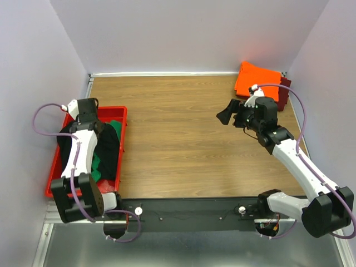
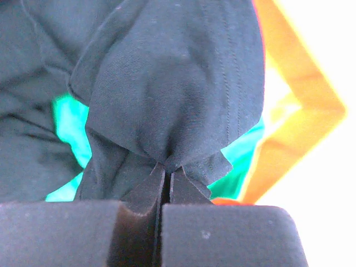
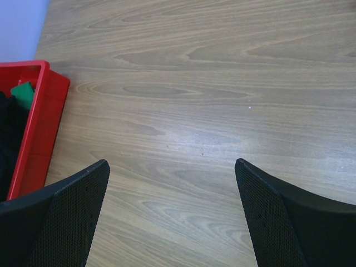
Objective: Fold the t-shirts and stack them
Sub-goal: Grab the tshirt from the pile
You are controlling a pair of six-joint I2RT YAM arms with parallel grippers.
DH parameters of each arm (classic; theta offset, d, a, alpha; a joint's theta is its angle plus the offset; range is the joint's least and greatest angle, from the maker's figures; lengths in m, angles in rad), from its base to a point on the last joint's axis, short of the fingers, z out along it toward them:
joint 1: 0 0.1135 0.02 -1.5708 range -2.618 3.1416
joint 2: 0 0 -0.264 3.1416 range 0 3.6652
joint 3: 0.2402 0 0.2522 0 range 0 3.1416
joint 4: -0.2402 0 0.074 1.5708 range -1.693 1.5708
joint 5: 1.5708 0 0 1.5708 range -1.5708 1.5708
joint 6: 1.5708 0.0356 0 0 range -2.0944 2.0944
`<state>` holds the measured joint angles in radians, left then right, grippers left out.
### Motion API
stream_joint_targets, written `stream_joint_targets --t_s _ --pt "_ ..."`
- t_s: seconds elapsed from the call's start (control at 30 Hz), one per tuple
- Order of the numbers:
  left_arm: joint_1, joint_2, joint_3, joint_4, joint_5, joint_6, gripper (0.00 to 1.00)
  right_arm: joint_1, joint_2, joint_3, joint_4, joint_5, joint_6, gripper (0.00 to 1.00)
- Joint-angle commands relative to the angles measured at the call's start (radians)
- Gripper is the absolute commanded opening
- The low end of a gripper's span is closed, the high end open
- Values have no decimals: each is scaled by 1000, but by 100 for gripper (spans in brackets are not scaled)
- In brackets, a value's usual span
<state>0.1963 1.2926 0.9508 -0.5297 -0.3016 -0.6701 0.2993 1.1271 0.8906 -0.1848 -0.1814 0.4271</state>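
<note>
The black t-shirt (image 1: 107,149) lies bunched in the red tray (image 1: 55,161) at the left, on top of the green t-shirt (image 1: 118,125). My left gripper (image 2: 167,170) is shut on a pinched fold of the black t-shirt (image 2: 167,83), and green cloth (image 2: 69,122) shows beneath it. From above, that gripper (image 1: 90,118) points down into the tray. The orange t-shirt (image 1: 256,80) lies folded at the back right on the dark maroon t-shirt (image 1: 285,92). Over the bare table, my right gripper (image 1: 225,117) hangs open and holds nothing (image 3: 172,162).
The tray's red wall (image 3: 39,111) shows at the left of the right wrist view, with black cloth (image 3: 8,122) and a green corner (image 3: 23,92) inside. White walls close in the wooden table (image 1: 178,139) at the back and both sides.
</note>
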Motion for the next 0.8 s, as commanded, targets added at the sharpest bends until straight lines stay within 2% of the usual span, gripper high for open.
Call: stream_joint_targets --t_s 0.0,0.23,0.43,0.53,0.6,0.77 --pt "0 -96 77 -33 -4 40 0 -2 17 -1 -15 -27 9 100" --pt "0 -180 229 -56 -16 69 0 -3 31 21 -15 -29 12 100" --pt "-24 -245 416 36 119 118 0 -2 51 53 -15 -39 16 100" --pt "-128 -237 550 56 93 122 0 -2 56 71 -15 -40 16 100" --pt "-254 -225 600 59 33 125 0 -2 54 79 -16 -41 15 100" --pt "-481 -158 729 68 -39 132 0 -2 25 85 -16 -24 15 100"
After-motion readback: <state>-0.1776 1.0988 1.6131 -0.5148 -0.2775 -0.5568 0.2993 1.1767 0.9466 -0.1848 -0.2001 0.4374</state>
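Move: The left hand already pinches the black t-shirt just above the red bin, with the bulk of the shirt about 9 cm back and some 8 cm below. The open middle of the table, where the shirt is headed, lies roughly 38 cm to its right, 2 cm back and 13 cm down. The green cloth is about 8 cm back, 4 cm right and 11 cm below; the bin's middle about 8 cm back, straight under otherwise, 10 cm down. From the right hand the table middle is about 14 cm left, 3 cm back, 22 cm below. Keeping its pinch on the black t-shirt, the left hand hauls the cloth up out of the red bin, rising about 35 cm at growing speed. Over the last part of the climb it also swings some 12 cm right, to the side of the open table. Meanwhile the fingers tip up roughly 50 degrees, to about level, and turn clockwise. ##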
